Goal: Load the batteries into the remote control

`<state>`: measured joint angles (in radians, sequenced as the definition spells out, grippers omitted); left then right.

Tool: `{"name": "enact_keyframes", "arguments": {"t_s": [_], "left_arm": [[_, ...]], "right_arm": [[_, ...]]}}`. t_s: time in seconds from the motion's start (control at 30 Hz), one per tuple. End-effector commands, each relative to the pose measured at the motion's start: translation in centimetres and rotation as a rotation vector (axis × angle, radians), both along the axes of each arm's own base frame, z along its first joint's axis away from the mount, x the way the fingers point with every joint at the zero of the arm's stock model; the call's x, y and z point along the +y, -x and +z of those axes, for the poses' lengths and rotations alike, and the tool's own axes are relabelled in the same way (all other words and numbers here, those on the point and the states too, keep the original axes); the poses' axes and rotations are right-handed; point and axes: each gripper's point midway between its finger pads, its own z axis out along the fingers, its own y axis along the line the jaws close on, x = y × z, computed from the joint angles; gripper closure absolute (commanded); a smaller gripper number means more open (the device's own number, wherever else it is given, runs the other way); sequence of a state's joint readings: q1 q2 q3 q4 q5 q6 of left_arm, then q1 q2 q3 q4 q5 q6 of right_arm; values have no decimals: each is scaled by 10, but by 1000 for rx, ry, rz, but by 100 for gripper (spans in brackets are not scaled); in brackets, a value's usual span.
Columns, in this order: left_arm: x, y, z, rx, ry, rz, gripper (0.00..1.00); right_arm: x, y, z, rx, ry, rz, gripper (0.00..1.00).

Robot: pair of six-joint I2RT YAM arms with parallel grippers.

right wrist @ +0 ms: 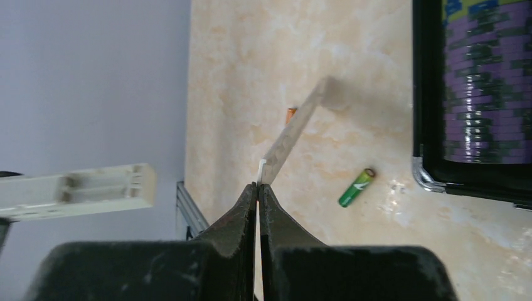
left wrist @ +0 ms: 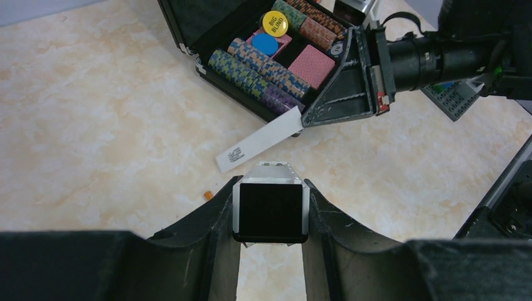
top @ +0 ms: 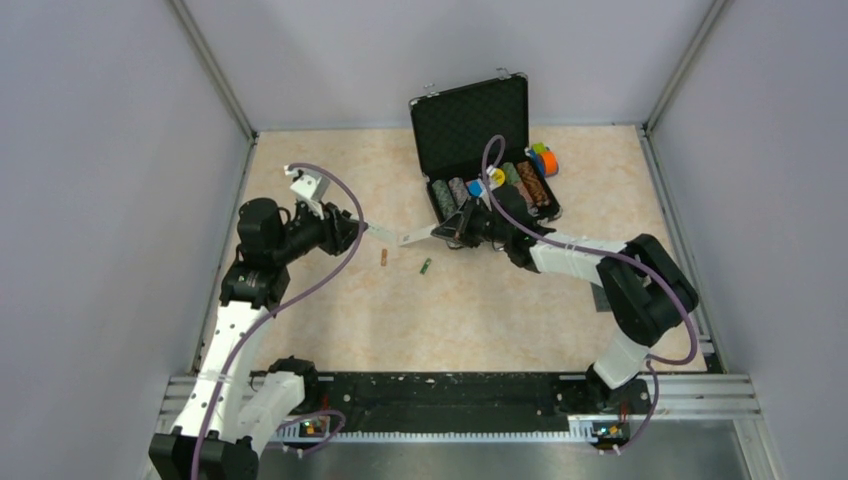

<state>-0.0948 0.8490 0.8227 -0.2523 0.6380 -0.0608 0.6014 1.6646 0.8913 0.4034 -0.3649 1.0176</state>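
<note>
My left gripper (left wrist: 270, 187) is shut on the remote control (left wrist: 270, 207), a white bar seen end-on with a black square face. In the right wrist view the remote control (right wrist: 78, 188) shows an open, empty battery bay. The right gripper (right wrist: 258, 186) is shut on a thin white cover strip (right wrist: 295, 128) with a small printed label (left wrist: 235, 153), held just off the remote's tip. Both batteries lie on the table below: the brownish-red one (top: 383, 257) and the green one (top: 425, 265), which also shows in the right wrist view (right wrist: 356, 187). From above, the left gripper (top: 352, 225) and the right gripper (top: 443, 232) face each other.
An open black case (top: 470, 120) with rows of poker chips (top: 500, 185) stands behind the right gripper. Coloured pieces (top: 545, 160) sit at its right. A grey toy-brick baseplate (left wrist: 455, 100) lies further right. A metal rail (top: 450, 400) runs along the near edge.
</note>
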Motion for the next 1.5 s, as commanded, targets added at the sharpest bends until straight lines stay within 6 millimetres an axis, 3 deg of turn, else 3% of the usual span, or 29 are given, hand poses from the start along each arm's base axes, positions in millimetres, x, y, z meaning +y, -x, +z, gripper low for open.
{"name": "enact_keyframes", "arguments": {"t_s": [0.0, 0.2, 0.4, 0.5, 0.67, 0.77, 0.97, 1.03, 1.13, 1.27, 1.47], "left_arm": [[-3, -6, 25, -87, 31, -11, 100], [-6, -7, 25, -81, 36, -27, 100], [-6, -8, 25, -85, 34, -31, 100], [-6, -9, 24, -79, 34, -30, 100], [-5, -11, 23, -81, 27, -25, 100], [-5, -12, 24, -85, 27, -20, 100], [-5, -9, 28, -93, 40, -20, 100], [-11, -1, 32, -123, 47, -76, 100], [-26, 22, 38, -176, 58, -218, 100], [-36, 48, 47, -180, 59, -359, 100], [-45, 75, 60, -165, 57, -528, 100]], "right_arm": [[2, -11, -9, -95, 114, 40, 100], [-14, -20, -49, -62, 293, 53, 100], [-30, -22, -69, -25, 394, 30, 83], [-35, -30, -65, -35, 424, 3, 75], [-35, -34, -40, -84, 416, -2, 66], [-34, -23, -38, -85, 427, 44, 64], [-8, 4, -52, -141, 509, 171, 62], [4, 11, -46, -175, 512, 201, 62], [19, 19, -22, -250, 451, 250, 57], [17, 35, 19, -460, 427, 385, 41], [-2, 106, 92, -817, 291, 653, 26]]}}
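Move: The right hand holds the battery cover; the bare table spot where it goes lies about 4 cm to the left, level fore-and-aft, and 8 cm below. From this hand the green battery is some 5 cm back and 3 cm left, the orange battery 3 cm back and 11 cm left, the chip case's near corner 1 cm back and 3 cm right. From the left hand, holding the opened remote, the table spot is roughly 4 cm ahead, 11 cm right, 20 cm below. The right hand lowers the cover about 7 cm to the table beyond the batteries, edging right and tipping its fingertips down some 25 degrees, then spreads its fingers to let go, draws back and left, and climbs again, turning counter-clockwise. The left hand keeps its grip on the remote almost still, then late on moves back, right and up, swinging clockwise. ##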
